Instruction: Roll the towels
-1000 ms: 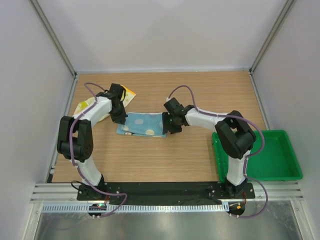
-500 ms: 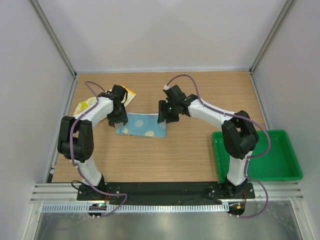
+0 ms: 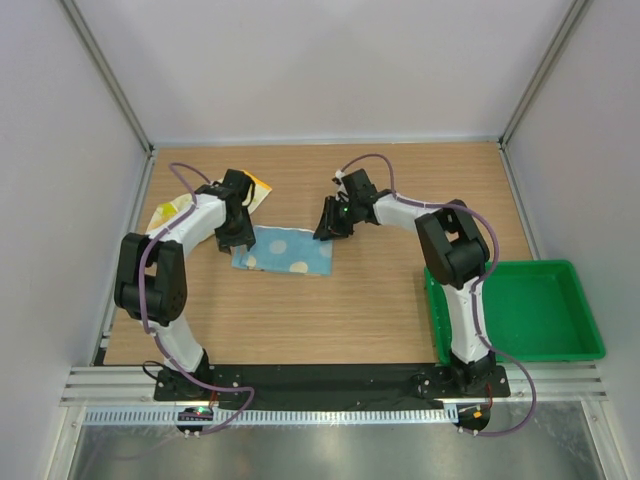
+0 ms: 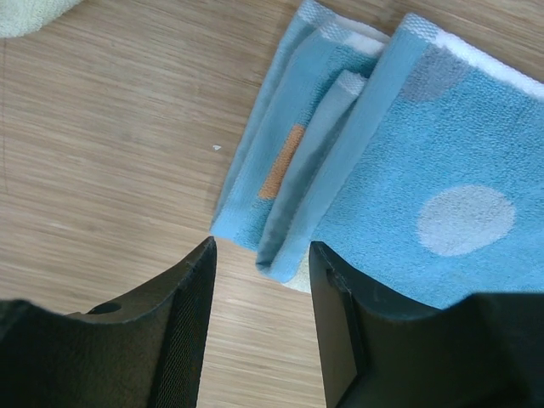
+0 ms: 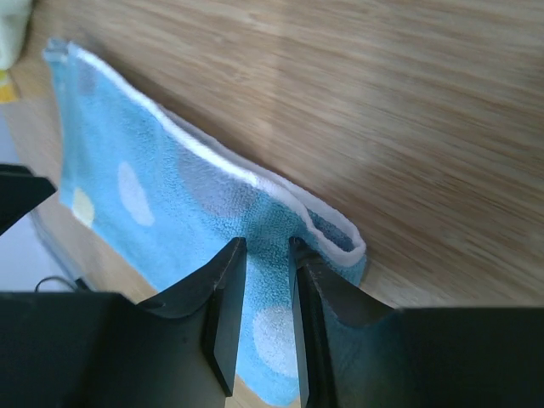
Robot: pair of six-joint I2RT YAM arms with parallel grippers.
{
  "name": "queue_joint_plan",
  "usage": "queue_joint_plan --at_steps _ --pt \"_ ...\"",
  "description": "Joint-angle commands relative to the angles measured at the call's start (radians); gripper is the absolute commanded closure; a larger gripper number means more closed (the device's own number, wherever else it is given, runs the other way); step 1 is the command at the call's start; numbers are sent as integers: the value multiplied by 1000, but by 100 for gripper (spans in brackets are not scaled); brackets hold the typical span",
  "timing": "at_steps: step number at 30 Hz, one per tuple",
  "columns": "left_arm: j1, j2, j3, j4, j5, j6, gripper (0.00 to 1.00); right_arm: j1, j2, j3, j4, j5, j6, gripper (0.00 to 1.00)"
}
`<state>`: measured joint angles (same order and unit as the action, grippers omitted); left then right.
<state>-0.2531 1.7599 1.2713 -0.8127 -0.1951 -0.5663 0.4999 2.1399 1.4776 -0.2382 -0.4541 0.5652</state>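
The light blue polka-dot towel (image 3: 285,250) lies folded into a strip on the wooden table, between my two grippers. My left gripper (image 3: 235,238) hovers at its left end, jaws open over bare wood (image 4: 262,255), with the towel's layered edge (image 4: 289,183) just ahead of the fingertips. At the strip's right end, my right gripper (image 3: 328,225) stands low over the cloth (image 5: 265,246), its jaws narrowly apart with blue cloth (image 5: 153,195) showing between them and a curled white-edged fold (image 5: 336,234) beside the right finger. The pale yellow towel (image 3: 165,215) lies crumpled behind the left arm.
A green plastic tray (image 3: 590,320) sits at the table's near right, beside the right arm's base. White walls with metal posts close in the table on three sides. A corner of the yellow towel (image 4: 25,10) shows in the left wrist view.
My left gripper has opened and let go of the blue towel's left end. The right gripper has shifted toward the far side and its jaws have narrowed.
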Motion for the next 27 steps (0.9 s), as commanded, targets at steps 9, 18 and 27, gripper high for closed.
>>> queue_joint_plan --at_steps 9,18,27 --pt "0 -25 30 -17 23 20 52 -47 -35 -195 112 -17 25 67" --pt "0 -40 28 -22 14 23 53 -43 -215 -499 232 25 116 67" --pt "-53 -141 8 -3 -133 51 54 60 -443 -589 120 95 139 66"
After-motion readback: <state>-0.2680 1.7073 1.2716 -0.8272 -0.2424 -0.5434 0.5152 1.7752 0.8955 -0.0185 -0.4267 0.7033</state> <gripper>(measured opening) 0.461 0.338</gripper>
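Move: Just below the right fingertips, about 2 cm down, lies the folded blue towel, its far right corner some 2 cm to their right and 1 cm ahead. The blue towel's middle is about 10 cm to that hand's left and 3 cm back, the yellow towel's about 28 cm left and 8 cm ahead. From the left hand the blue towel's middle lies roughly 11 cm right, 1 cm back and 4 cm lower. Pressing down about 1 cm onto the blue towel by its far right corner, the right hand then drags that end back towards the base by some 10 cm and to the right by half as much, partly open fingers kept at the same gap and still on the cloth. The left hand, staying half open, holds its place and rises nearly 2 cm at the end. ##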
